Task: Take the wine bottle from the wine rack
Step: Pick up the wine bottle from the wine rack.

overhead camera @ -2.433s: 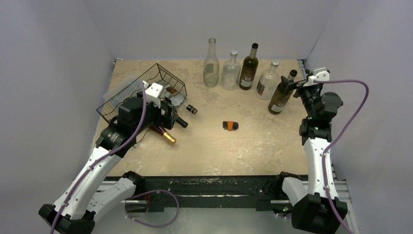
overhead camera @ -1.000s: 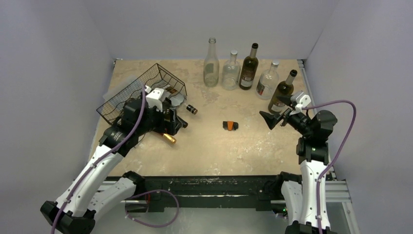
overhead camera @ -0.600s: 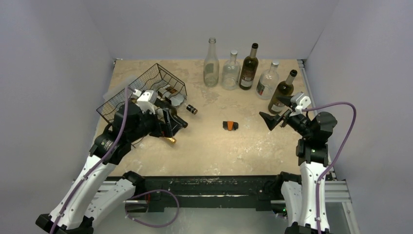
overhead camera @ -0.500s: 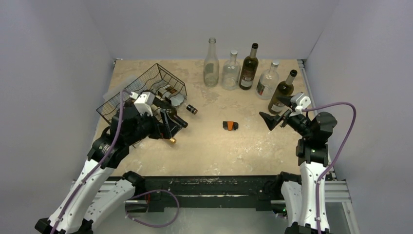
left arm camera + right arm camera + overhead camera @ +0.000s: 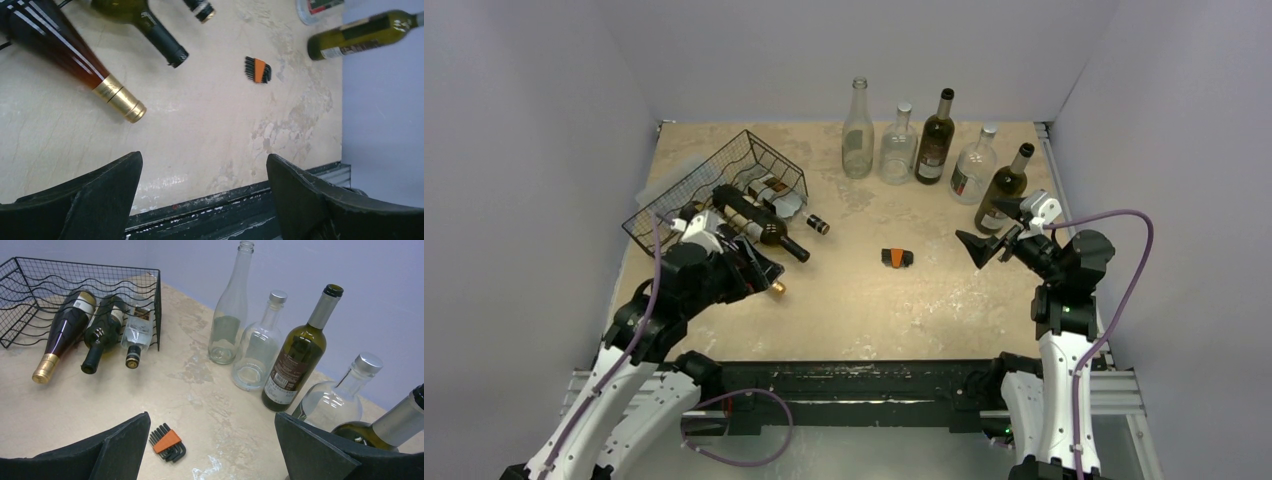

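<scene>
The black wire wine rack [image 5: 709, 178] [image 5: 47, 287] lies at the table's far left. Three bottles lie in it with necks out over the table: a dark red wine bottle with gold foil [image 5: 62, 332] [image 5: 60, 50], a dark green one [image 5: 759, 228] [image 5: 102, 330] and a small clear one [image 5: 781, 195] [image 5: 135, 335]. My left gripper [image 5: 762, 270] [image 5: 202, 195] is open and empty, just near of the foil-capped neck and touching no bottle. My right gripper [image 5: 986, 232] [image 5: 212, 440] is open and empty at the right, far from the rack.
Several bottles stand along the back right: a tall clear one [image 5: 857, 130], a short clear one [image 5: 898, 145], a dark one [image 5: 935, 140], another clear one [image 5: 974, 165] and an olive one [image 5: 1002, 195]. An orange-and-black hex key set [image 5: 897, 257] lies mid-table.
My left arm has drawn back toward the near edge, uncovering the lying bottles. Earlier the right gripper left the olive bottle's top and pulled back; it has held still since.
</scene>
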Motion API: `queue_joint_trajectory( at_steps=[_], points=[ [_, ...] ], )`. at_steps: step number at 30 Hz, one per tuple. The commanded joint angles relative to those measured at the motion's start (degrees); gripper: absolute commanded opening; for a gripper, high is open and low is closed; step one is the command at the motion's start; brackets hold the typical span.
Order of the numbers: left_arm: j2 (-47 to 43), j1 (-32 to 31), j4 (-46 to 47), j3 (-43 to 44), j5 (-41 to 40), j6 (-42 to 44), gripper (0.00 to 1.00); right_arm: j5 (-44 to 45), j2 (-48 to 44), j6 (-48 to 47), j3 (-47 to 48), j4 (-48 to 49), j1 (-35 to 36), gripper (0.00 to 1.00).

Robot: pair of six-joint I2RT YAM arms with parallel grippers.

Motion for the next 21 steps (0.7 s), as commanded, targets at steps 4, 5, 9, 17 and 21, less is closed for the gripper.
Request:
queue_joint_trajectory(
  at_steps=[4, 5, 9, 17, 21],
  points=[
    [11.26, -2.44, -17.64, 4.90, -25.33, -17.91, 0.94, -1.06, -0.62, 0.80, -0.39, 2.35, -0.32, 0.99],
    [13.30, -3.27, -19.44, 5.91, -27.58, -20.19, 0.94, -1.13, -0.56, 0.80, -0.44, 2.43, -0.33, 0.99],
    [19.40, -5.67, -17.36, 6.59, -30.09, -21.73, 0.95, -1.11, -0.49, 0.81, -0.52, 2.58, -0.26, 0.99],
    [28.36, -6.43, -8.65, 5.75, -34.87, -22.58, 0.94, -1.06, -0.34, 0.72, -0.70, 2.64, -0.25, 0.99],
    [32.30, -6.48, -3.84, 4.76, -36.64, -22.36, 0.93, -1.08, -0.36, 0.65, -0.71, 2.68, -0.27, 0.99]
  ],
)
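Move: The wine bottle with the gold neck lies with its middle about 21 cm ahead of the left hand, 11 cm to its left and 17 cm below; its neck points back and right, towards the hand. The green bottle with the black neck lies some 9 cm farther out than it and 6 cm to its right, and the clear bottle about 37 cm straight ahead of the hand. From the right hand the gold-necked bottle is roughly 13 cm ahead and 53 cm left. Down by about 10 cm, the left hand sinks towards the gold-necked wine bottle, first shifting some 5 cm left, then easing forward about as far. The wrist turns counter-clockwise some 30 degrees while the fingers tip more steeply down, so that the gold neck comes into line between them. The fingers stay wide open, still short of the bottle. ##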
